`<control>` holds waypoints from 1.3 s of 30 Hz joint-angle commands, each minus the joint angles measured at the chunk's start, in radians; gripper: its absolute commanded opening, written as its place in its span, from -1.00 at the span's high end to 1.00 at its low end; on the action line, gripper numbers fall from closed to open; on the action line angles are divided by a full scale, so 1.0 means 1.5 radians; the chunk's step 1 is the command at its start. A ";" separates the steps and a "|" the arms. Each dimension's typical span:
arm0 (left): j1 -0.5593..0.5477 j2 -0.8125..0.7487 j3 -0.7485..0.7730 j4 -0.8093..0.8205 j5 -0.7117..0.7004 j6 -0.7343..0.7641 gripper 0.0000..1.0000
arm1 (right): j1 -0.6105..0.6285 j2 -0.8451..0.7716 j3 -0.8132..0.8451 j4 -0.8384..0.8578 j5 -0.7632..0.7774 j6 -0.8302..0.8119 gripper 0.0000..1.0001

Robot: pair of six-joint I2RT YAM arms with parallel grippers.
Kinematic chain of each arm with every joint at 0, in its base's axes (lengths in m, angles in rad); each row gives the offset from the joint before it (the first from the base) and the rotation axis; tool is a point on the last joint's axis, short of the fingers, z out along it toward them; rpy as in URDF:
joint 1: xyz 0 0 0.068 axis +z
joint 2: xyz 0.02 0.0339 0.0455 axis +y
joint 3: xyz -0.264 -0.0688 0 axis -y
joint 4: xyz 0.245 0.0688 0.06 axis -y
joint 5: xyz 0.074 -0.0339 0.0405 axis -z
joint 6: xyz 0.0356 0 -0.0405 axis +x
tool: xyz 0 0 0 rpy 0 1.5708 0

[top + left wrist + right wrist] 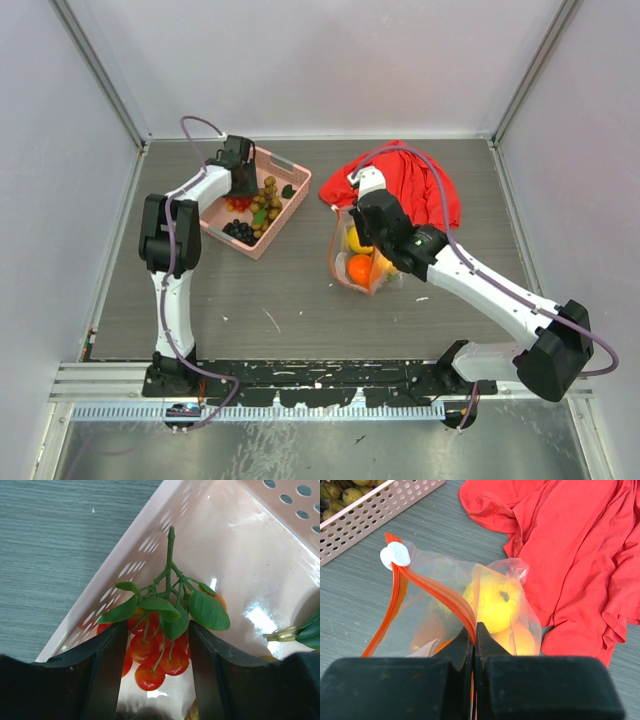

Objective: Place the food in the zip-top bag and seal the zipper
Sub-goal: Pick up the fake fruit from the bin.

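The clear zip-top bag (pixel 365 262) stands mid-table with an orange (pixel 360 270) and a yellow round fruit (pixel 492 602) inside. My right gripper (pixel 476 625) is shut on the bag's orange-red zipper (pixel 435 587) and holds the mouth up. The strip's white slider (pixel 395 555) sits at the far end. My left gripper (pixel 155 630) is down in the pink basket (pixel 290 175), its jaws open on either side of a cluster of red cherries (pixel 150 652) with green leaves. Golden-brown berries (pixel 265 205) lie in the basket beside it.
A red cloth (pixel 420 180) is heaped behind and to the right of the bag. Dark grapes (pixel 240 232) lie at the basket's near end. The basket wall (pixel 240 555) rises close around the left fingers.
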 commanded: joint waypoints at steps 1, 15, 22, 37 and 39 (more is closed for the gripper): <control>0.002 0.009 0.031 0.029 -0.017 0.026 0.03 | -0.004 0.004 0.020 0.034 -0.006 -0.004 0.99; 0.001 -0.116 -0.074 0.074 -0.010 0.023 0.92 | -0.004 0.004 0.026 0.027 -0.016 -0.003 0.99; 0.001 -0.206 -0.125 0.083 -0.012 0.007 1.00 | -0.003 -0.008 0.026 0.028 -0.023 0.005 0.99; -0.007 -0.478 -0.268 0.074 0.047 -0.065 1.00 | -0.004 -0.035 0.027 0.042 -0.059 0.031 0.99; -0.015 -0.517 -0.289 0.083 0.062 -0.075 1.00 | -0.004 -0.039 0.029 0.040 -0.067 0.034 0.99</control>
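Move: The red cherry-tomato bunch lies in the bin between the open left fingers, about 1 cm back of that hand and 2 cm below, its green stems and leaves reaching up between the fingertips. Black grapes lie some 10 cm straight back of the hand. Olive-coloured grapes lie roughly 9 cm right and 3 cm back, at much the same height. From the right hand the tomatoes are about 33 cm left, 18 cm ahead and 17 cm down. The tomato bunch is pinched by its green stems as the left fingers close from about half open to shut, the hand staying almost in place. Then the hand draws it up out of the bin, slowly at first and then faster, rising about 16 cm and coming back some 9 cm while the wrist tips up about 20 degrees, fingers pointing more forward. ##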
